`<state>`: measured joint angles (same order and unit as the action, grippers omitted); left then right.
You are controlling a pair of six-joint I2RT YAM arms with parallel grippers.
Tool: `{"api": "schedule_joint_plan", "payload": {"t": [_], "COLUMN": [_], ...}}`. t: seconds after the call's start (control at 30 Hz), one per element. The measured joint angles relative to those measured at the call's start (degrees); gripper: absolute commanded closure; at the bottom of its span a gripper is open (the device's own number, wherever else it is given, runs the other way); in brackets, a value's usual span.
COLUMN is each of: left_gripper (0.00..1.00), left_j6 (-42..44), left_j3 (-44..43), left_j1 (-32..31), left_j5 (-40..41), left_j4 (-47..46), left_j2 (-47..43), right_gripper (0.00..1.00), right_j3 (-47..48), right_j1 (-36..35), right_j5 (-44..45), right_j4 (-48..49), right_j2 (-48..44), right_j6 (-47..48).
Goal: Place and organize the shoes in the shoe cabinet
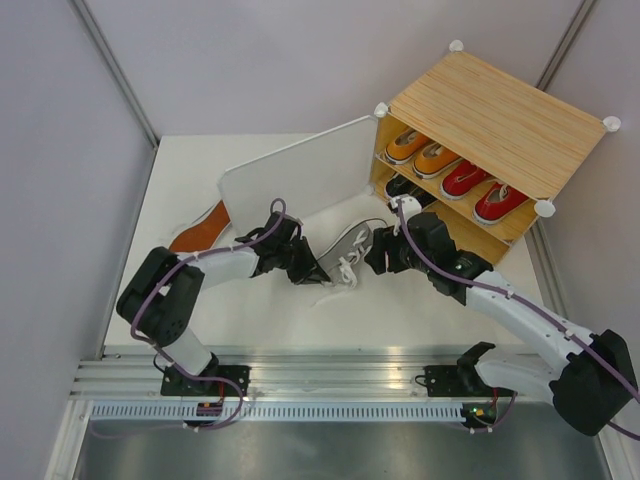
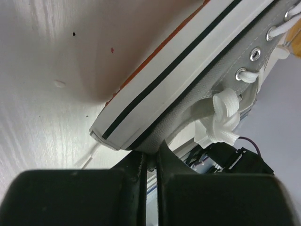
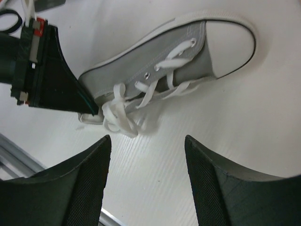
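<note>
A grey shoe [image 1: 345, 255] with white laces lies on the white table in front of the shoe cabinet [image 1: 500, 110]. My left gripper [image 1: 312, 268] is shut on its heel; in the left wrist view the grey shoe's [image 2: 202, 56] heel canvas is pinched at the left gripper [image 2: 150, 159]. My right gripper [image 1: 376, 256] stands open beside the shoe's toe end, with only bare table between the right gripper's [image 3: 148, 143] jaws and the grey shoe [image 3: 188, 52] just beyond them. Two orange shoes [image 1: 420, 152] and two red shoes [image 1: 482, 190] fill the upper shelf. Two black shoes sit below.
The cabinet's white door [image 1: 300, 165] stands swung open to the left. Another shoe [image 1: 200, 230] lies at the left with its orange-brown sole up, partly behind the door. Grey walls close in the table; a metal rail [image 1: 330, 385] runs along the near edge.
</note>
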<state>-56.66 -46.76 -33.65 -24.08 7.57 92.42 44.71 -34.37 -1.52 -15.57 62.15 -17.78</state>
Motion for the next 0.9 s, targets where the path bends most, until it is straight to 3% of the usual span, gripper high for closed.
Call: {"api": "schedule_joint_plan", "payload": {"t": [0.07,0.27,0.37,0.47,0.9], "left_gripper": [0.86,0.42,0.30,0.25,0.25], "left_j6": [-0.70,0.00,2.36,4.85,17.73], "left_j3": [0.13,-0.66,-1.51,-1.68,-8.68], "left_j1": [0.48,0.79,1.49,4.07,15.08], "left_j5": [-1.29,0.26,4.68,8.02,17.00], "left_j4": [-1.27,-0.44,1.53,3.52,13.57], "left_j2": [1.11,-0.26,-3.56,-7.65,-12.15], "right_gripper": [0.32,0.33,0.33,0.34,0.34], "right_j3": [-2.45,-7.72,-8.85,-9.70,-9.38], "right_j1": [0.00,-0.50,-1.25,-1.90,-5.75], "right_j5": [-2.84,-9.44,-10.93,-11.85,-11.04], "right_j4": [1.46,7.02,9.68,13.29,29.68], "right_j2": [1.07,7.19,10.10,12.39,23.26], "right_j6": [-1.20,-3.96,-4.52,-4.87,-7.43]}}
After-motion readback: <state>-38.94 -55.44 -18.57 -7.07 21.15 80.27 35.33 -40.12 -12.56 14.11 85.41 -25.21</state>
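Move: The left hand already has the grey shoe by its heel; the shoe's middle is about 6 cm ahead, 5 cm to the right and level with the hand. The open door's middle is some 22 cm ahead and 7 cm left of that hand, the last brown-soled shoe roughly 13 cm ahead and 30 cm left. From the right hand, the grey shoe lies about 4 cm ahead, 9 cm left and 12 cm below; the black shoes in the cabinet are about 18 cm ahead, 7 cm right. Down by some 11 cm and 8 cm left, easing slightly back at first, the right hand comes close to the grey shoe's laced side, its fingers open and tipping steeper. The left hand meanwhile opens wide to let go of the heel, then backs off left, forward and up, roughly 17 cm in all, its fingers tilting up about 25 degrees. ##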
